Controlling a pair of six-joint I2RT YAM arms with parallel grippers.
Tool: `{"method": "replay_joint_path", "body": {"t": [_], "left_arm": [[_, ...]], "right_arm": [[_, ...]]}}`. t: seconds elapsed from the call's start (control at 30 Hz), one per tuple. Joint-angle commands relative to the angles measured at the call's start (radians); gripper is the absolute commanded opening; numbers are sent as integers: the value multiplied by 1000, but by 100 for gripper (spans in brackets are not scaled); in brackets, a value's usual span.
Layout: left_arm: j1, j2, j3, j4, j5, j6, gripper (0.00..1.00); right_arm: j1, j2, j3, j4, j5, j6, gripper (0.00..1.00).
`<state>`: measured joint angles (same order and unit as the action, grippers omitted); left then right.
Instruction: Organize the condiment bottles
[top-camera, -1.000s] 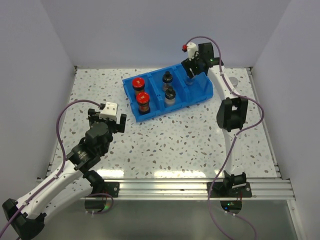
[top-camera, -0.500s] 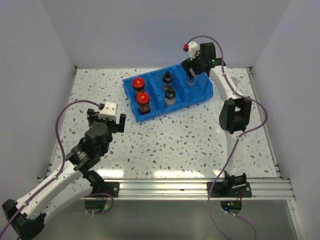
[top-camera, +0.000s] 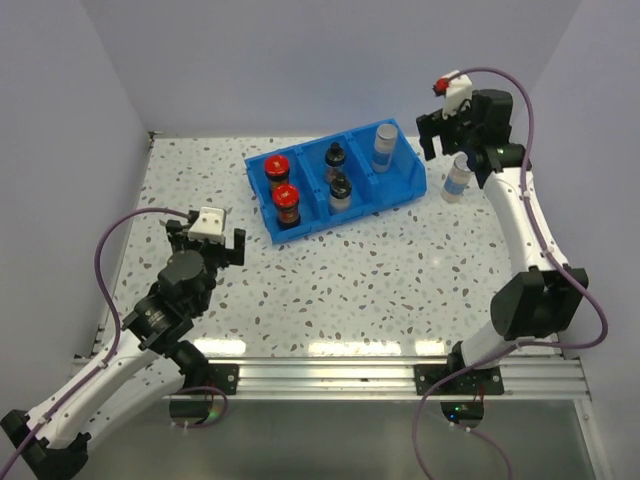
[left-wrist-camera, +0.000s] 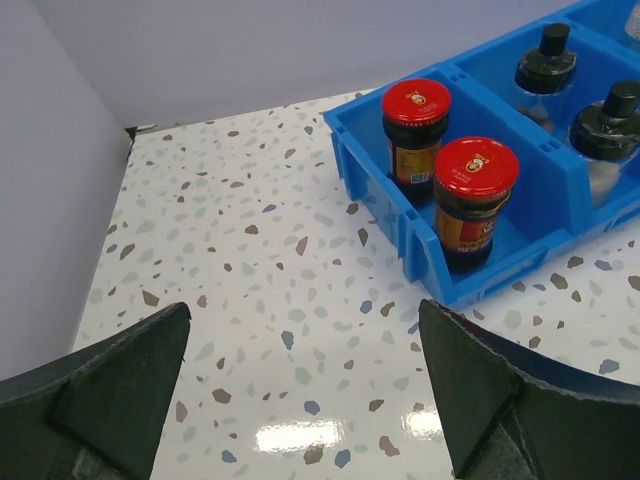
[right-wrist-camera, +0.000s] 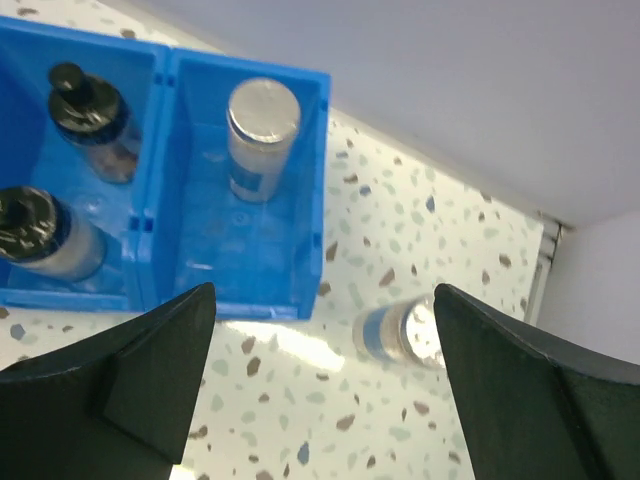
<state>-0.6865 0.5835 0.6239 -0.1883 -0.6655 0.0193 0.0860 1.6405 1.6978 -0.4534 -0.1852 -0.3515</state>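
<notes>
The blue bin holds two red-capped jars in its left compartment and two black-capped jars in the middle one. One silver-capped jar stands in the right compartment. A second silver-capped jar stands on the table just right of the bin. My right gripper hangs open above that gap, holding nothing; its wrist view shows the binned jar and the table jar below the open right gripper. My left gripper is open over bare table, left of the red-capped jars.
White walls enclose the speckled table on three sides. The bin sits angled at the back centre. The right arm's forearm runs along the table's right side. A metal rail lines the near edge.
My right gripper opened and let go of the silver-capped jar in the bin's right compartment, then rose and swung right. The left arm shifted slightly.
</notes>
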Motion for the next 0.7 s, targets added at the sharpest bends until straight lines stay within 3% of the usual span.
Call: {"method": "replay_joint_path", "body": {"t": [0.0,0.2,0.37,0.67], "left_arm": [[5,-13,2,26,17,-2,100],[4,-17,3,24,33,-7,100],[4,-19,3,23,38,-7,100],[4,-19,3,21,30,-7,100]], "right_arm": [[-41,-74,-154,42,24,57,93],[-146,-163,-345,65,49,161,93],[-184,-143,-432,117,114,255,93],[-189,54,-351,254,362,390,92]]}}
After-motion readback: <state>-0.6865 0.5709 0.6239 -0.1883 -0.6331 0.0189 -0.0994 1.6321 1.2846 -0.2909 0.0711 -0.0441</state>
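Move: The last silver-topped bottle, still standing on the table right of the blue box, lies about 12 cm to the right hand's right, 3 cm ahead and some 21 cm below. The bottle already boxed stands about 13 cm ahead of that hand, 7 cm left and 19 cm below; the box's middle is some 20 cm left, 9 cm ahead and 24 cm down. From the left hand, the last bottle is about 26 cm ahead, 56 cm right and 15 cm below. Towards the silver-topped bottle on the table, the empty right hand swoops down some 15 cm and about 12 cm to the right, away from the box, first drawing back about 6 cm, then easing forward again by 3 cm. The wrist turns clockwise some 30 degrees and tips farther down, bringing the bottle between the lines of the wide-open fingers, not yet touched. ##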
